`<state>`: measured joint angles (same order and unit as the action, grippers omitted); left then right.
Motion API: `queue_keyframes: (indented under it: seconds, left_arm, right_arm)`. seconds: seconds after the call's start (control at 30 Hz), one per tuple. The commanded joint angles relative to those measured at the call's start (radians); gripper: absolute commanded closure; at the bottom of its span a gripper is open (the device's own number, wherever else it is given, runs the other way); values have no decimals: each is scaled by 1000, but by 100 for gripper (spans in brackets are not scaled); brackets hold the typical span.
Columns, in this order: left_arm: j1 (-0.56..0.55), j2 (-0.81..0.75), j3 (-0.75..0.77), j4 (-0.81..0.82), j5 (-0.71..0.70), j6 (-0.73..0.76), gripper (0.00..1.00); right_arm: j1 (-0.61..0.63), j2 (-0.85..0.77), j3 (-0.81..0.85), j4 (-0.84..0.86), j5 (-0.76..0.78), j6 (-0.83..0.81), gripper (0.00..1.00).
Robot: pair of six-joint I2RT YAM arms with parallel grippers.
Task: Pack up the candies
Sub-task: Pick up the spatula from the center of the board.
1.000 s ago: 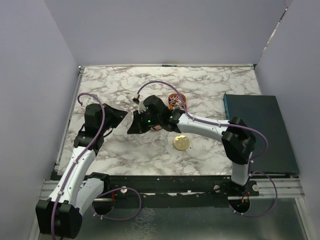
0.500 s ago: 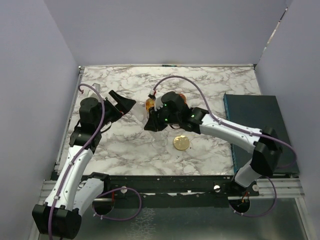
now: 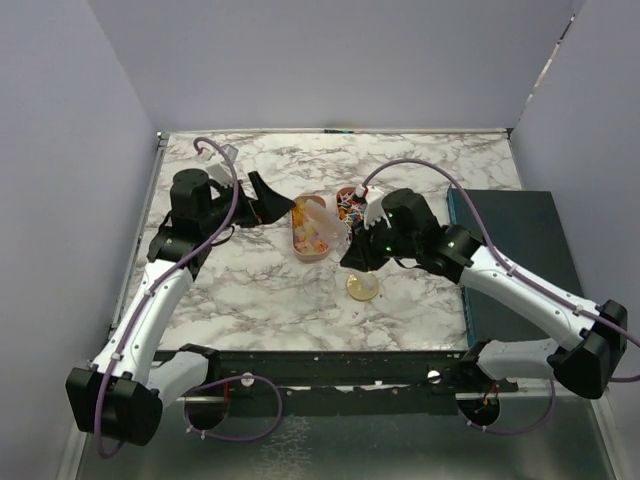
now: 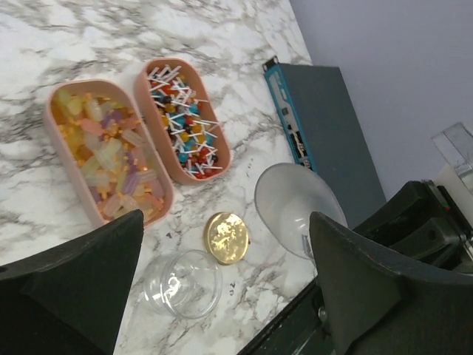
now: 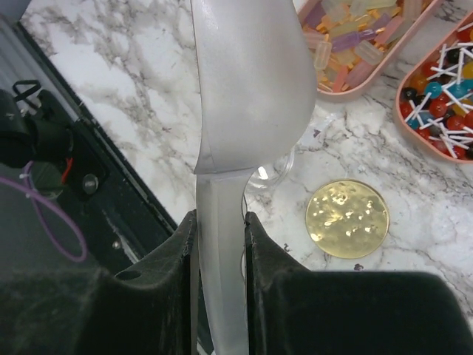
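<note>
Two oval pink trays hold the candies: orange-yellow ones (image 4: 107,151) in the left tray (image 3: 309,232), and red, blue and white ones (image 4: 185,126) in the right tray (image 3: 352,206). They also show in the right wrist view, the orange-yellow ones (image 5: 355,33) and the mixed ones (image 5: 443,92). My right gripper (image 5: 220,222) (image 3: 360,252) is shut on the handle of a translucent scoop (image 5: 247,81) (image 4: 299,209), held over a clear jar (image 4: 182,283). My left gripper (image 4: 225,220) (image 3: 274,201) is open and empty, above the table left of the trays.
A round gold lid (image 3: 362,286) (image 4: 227,237) (image 5: 347,219) lies on the marble beside the clear jar. A dark blue-grey box (image 3: 520,262) (image 4: 318,126) stands at the table's right edge. Grey walls close in the table's left, right and far sides.
My right gripper has moved right with the scoop, away from over the trays, uncovering them. My left gripper has moved up and right towards the trays, still open.
</note>
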<state>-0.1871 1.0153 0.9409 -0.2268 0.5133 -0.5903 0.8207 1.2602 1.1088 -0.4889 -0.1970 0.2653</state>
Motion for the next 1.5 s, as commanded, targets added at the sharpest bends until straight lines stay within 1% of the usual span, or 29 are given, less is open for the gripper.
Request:
queue_keyframes:
  seconds: [0.0,0.1,0.2,0.27,0.4,0.6,0.7,0.8,0.93,1.07,1.17,1.3,1.33,1.37,1.4,1.43,1.47]
  left_arm:
    - [-115,59,81,28,120,121,6]
    - [-221,89,116,-17,122,181,7]
    - [-311,88,125,-50,109,229,7]
    - [-344,76,123,-61,105,249,7]
    - [-376,48,116,-73,123,280,8]
    - [-396,-7,91,-70,164,314,16]
    - [-410,-8,76,-53,219,311,25]
    - [-432,-19,68,-44,247,321,30]
    - [-457,-32,60,-32,304,329,35]
    - [-469,-36,53,-29,332,327,46]
    - [-474,-36,45,-29,347,328,60]
    - [-477,-38,38,-29,349,328,74]
    - [-478,-39,38,-29,350,328,79]
    - [-478,-40,40,-29,350,329,86]
    - [-479,-38,39,-30,352,328,97]
    - [-481,-37,39,-29,354,327,100]
    - [-482,-34,39,-27,360,325,100]
  right_arm:
    - [-6,-69,-1,-92,-142,-29,99]
    - [-6,-111,-7,-139,-208,-31,99]
    - [-7,-177,-32,-180,-237,-22,99]
    - [-8,-220,-50,-205,-255,-18,99]
    - [-6,-321,-94,-215,-328,2,99]
    - [-7,-435,-139,-220,-448,22,99]
    - [-7,-460,-149,-218,-483,26,99]
    - [-8,-463,-156,-215,-536,22,99]
    - [-6,-452,-150,-223,-553,7,99]
    - [-8,-438,-152,-221,-593,-12,99]
    - [-7,-431,-151,-226,-588,-21,99]
    - [-7,-432,-146,-235,-570,-27,99]
    - [-8,-431,-144,-237,-564,-27,99]
    - [-6,-431,-143,-238,-561,-28,99]
    - [-6,-430,-142,-238,-558,-28,99]
    - [-7,-429,-141,-239,-554,-28,99]
    - [-7,-427,-138,-242,-549,-30,99]
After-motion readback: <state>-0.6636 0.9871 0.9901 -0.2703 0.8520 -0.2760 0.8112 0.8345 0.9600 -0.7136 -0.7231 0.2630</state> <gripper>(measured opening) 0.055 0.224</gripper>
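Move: The spatula is already in my right fingers, its wide end slanting forward-left. Its middle lies about 6 cm back, 11 cm right and 5 cm below my open left hand, and some 4 cm ahead and 3 cm left of my right. From my left hand, the gummy box is about 9 cm ahead, 6 cm right; the glass jar 9 cm back, 7 cm right; the gold lid 7 cm back, 18 cm right, all over 20 cm down. My left hand sweeps right and back, then mostly back, about 20 cm in all, turning some 50 degrees clockwise and nosing up a little, and closes its open fingers on the spatula's wide end. My right hand keeps its grip and draws the spatula back about 15 cm, slightly right and up, turning it counter-clockwise, then holds it still for my left. ##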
